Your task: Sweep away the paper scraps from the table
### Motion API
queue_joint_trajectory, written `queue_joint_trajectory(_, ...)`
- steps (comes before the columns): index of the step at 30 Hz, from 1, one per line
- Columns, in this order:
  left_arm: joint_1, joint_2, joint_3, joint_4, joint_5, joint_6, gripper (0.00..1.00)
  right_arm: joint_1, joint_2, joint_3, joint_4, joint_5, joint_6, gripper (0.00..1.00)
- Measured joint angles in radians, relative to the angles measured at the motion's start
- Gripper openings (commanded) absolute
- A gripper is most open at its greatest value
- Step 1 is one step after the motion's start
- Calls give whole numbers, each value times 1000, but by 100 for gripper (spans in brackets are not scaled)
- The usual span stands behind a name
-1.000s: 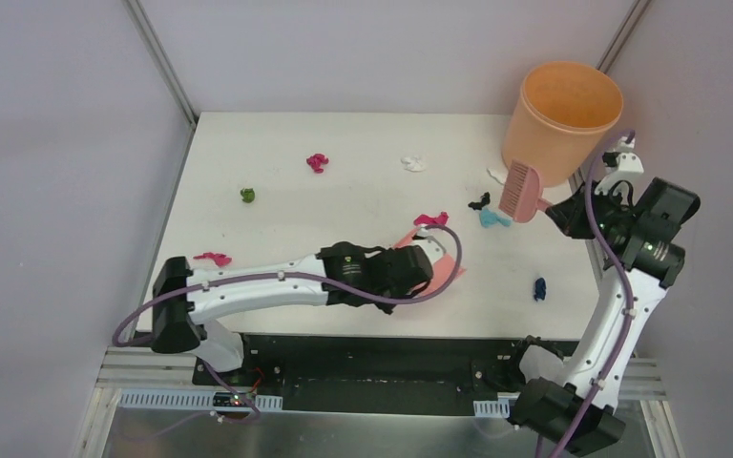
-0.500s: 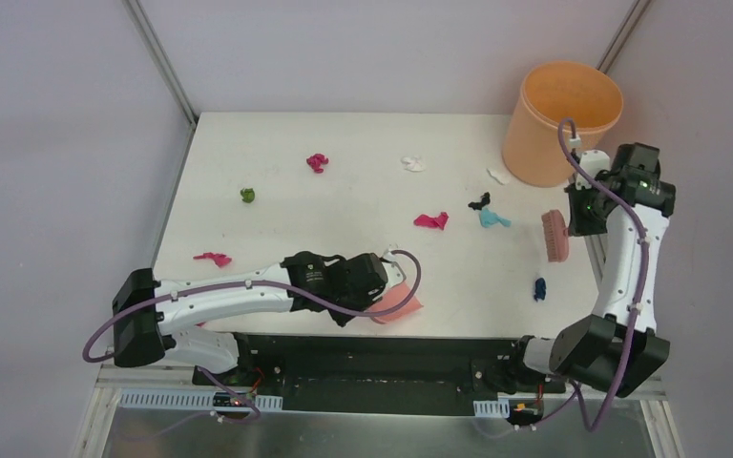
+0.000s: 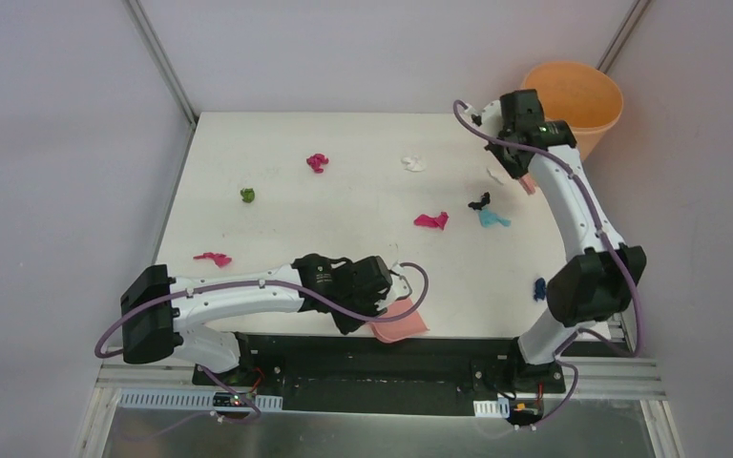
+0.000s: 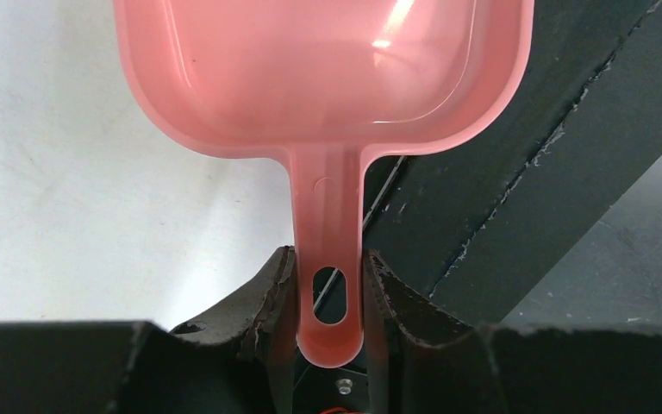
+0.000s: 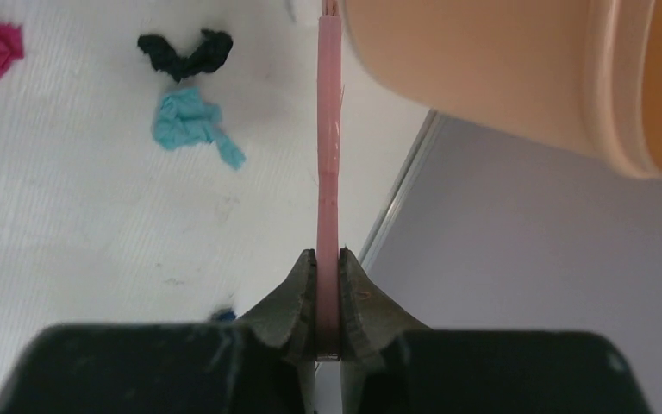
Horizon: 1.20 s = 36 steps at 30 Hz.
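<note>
Paper scraps lie scattered on the white table [image 3: 344, 253]: magenta [image 3: 317, 162], green [image 3: 247, 195], white [image 3: 413, 164], magenta [image 3: 430, 220], black [image 3: 480, 200], teal [image 3: 492, 218], magenta [image 3: 213, 258] and dark blue [image 3: 539, 288]. At the front edge, my left gripper [image 3: 382, 294] [image 4: 329, 259] is shut on the handle of the pink dustpan [image 3: 401, 322] [image 4: 323, 69], whose pan hangs partly over the edge. My right gripper [image 3: 518, 164] [image 5: 328, 259] is shut on the thin handle of the pink brush [image 3: 528, 183] [image 5: 328, 147] at the back right, beside the black [image 5: 177, 53] and teal [image 5: 194, 125] scraps.
An orange bucket [image 3: 587, 95] [image 5: 500, 69] stands at the back right corner, right next to the brush. The table's right edge [image 5: 401, 190] runs well to the right of the right gripper. A black strip [image 4: 517, 172] borders the front edge below the dustpan.
The right arm has swung with the brush from the right edge to the back, next to the bucket. The left arm has drawn the dustpan back to the front edge.
</note>
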Motion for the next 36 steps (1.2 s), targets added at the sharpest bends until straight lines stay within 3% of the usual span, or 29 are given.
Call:
queue_joint_trajectory(5,0,-18,8,-10,16,-2,0,69,175,111,84,113,-56,0)
queue_joint_trajectory(13,0,-16,84,-45,-20,-60,0,86,354,134,184,238,-141,0)
queue_joint_trajectory(21,0,30,145,-94,-116,-84,0,90,417,169,72,161,-39,0)
queue_joint_trajectory(26,0,52,146,-138,-148,-84,0,126,362,168,-61,19,84,0)
queue_joint_trajectory(30,0,50,146,-154,-174,-90,0,153,208,135,-128,-107,157,0)
queue_joint_trajectory(36,13,55,151,-183,-213,-84,0,156,-17,84,-154,-118,179,0)
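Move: The right hand holds the broom some 23 cm above the table, with the near white scrap about 12 cm ahead and 2 cm to its right. The black scrap is roughly 4 cm ahead and 3 cm left, the light-blue one almost directly below, and the pink one 15 cm left and about 1 cm back. From the left hand, which holds the dustpan by its handle, the white scrap lies some 41 cm ahead and 32 cm right. Keeping its grip on the broom, the right hand reaches about 9 cm forward while sinking to put the brush beyond the white, black and light-blue scraps, then sweeps back some 13 cm and left 6 to 7 cm, dragging them towards the dustpan side, and rises about 10 cm late in the stroke so the brush comes up clear above the table. Meanwhile the left hand keeps hold of the dustpan, lifts it about 3 cm and eases it some 3 cm forward, towards the scraps, tilting it by roughly 15 degrees. ##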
